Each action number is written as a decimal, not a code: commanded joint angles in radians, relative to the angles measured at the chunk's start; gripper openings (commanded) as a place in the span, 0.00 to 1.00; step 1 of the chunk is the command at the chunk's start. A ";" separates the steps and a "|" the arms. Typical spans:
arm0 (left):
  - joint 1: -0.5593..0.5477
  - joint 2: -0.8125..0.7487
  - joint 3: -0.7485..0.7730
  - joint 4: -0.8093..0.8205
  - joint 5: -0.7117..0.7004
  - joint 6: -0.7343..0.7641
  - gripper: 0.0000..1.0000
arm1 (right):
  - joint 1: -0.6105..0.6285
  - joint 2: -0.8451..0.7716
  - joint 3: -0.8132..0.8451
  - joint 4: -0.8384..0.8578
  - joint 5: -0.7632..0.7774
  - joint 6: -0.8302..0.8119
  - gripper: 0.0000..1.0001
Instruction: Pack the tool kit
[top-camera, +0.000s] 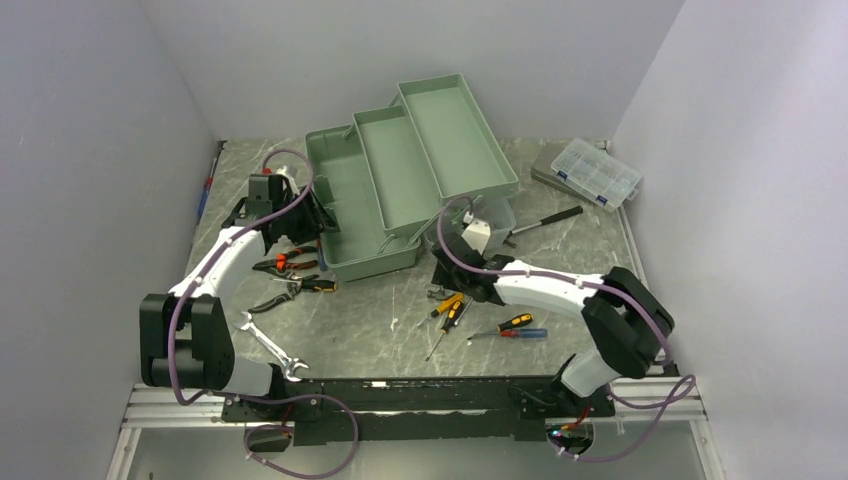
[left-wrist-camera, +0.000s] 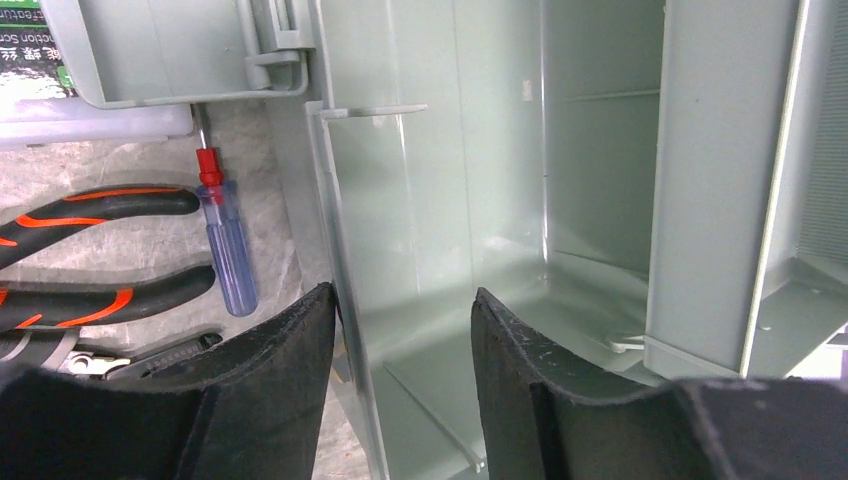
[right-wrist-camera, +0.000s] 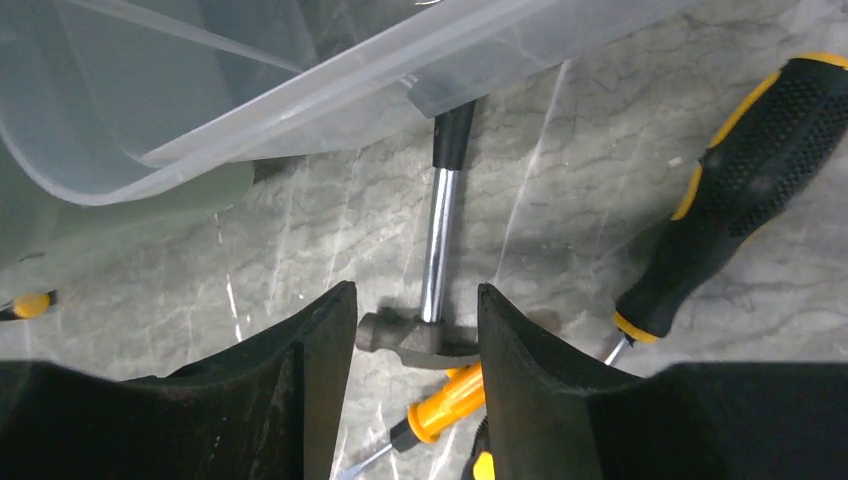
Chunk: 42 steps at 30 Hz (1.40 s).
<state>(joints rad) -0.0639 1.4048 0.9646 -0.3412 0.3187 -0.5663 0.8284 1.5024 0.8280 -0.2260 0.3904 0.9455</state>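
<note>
The sage-green tool kit box (top-camera: 360, 200) stands open at the table's middle, its trays (top-camera: 455, 135) folded out toward the back. My left gripper (top-camera: 322, 215) (left-wrist-camera: 402, 295) is open astride the box's left wall (left-wrist-camera: 340, 250), one finger outside and one inside, holding nothing. My right gripper (top-camera: 442, 272) (right-wrist-camera: 415, 292) is open, low over the table. A small hammer's head (right-wrist-camera: 410, 340) lies between its fingers, ungripped. The hammer's black handle reaches the translucent bin's edge.
Left of the box lie pliers (top-camera: 290, 263) (left-wrist-camera: 100, 205), a second pair (top-camera: 305, 287), a blue-handled screwdriver (left-wrist-camera: 228, 250) and a wrench (top-camera: 272, 345). Screwdrivers (top-camera: 447, 308) (top-camera: 517, 321) (right-wrist-camera: 740, 180) lie by my right gripper. A black-handled tool (top-camera: 548, 219) and a clear organizer box (top-camera: 597, 172) sit back right.
</note>
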 joint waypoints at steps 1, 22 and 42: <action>0.001 -0.046 -0.003 0.067 0.038 -0.014 0.55 | 0.029 0.078 0.067 0.023 0.092 0.014 0.48; 0.023 0.007 -0.071 0.147 0.047 -0.040 0.30 | 0.047 0.181 0.093 -0.340 0.039 0.335 0.00; 0.000 0.060 -0.087 0.244 0.059 -0.087 0.00 | 0.094 -0.110 -0.138 -0.055 -0.056 0.753 0.00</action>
<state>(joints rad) -0.0410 1.4437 0.8787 -0.2031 0.3431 -0.6369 0.9138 1.4971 0.7490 -0.3393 0.2958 1.5593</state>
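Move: The small hammer lies under the right hand, its middle some 4 cm ahead and 5 cm below. The yellow screwdriver is about 4 cm back and the large screwdriver 2 cm back, 5 cm to the right, both 5 cm below. The toolbox's left rim is level with the left hand, 1 cm left and 2 cm below; the orange pliers lie 3 cm back, 3 cm left, 12 cm below. The right hand sinks 4 cm, pinches the hammer's shaft and pulls back 6 cm; the left pinches the rim. ##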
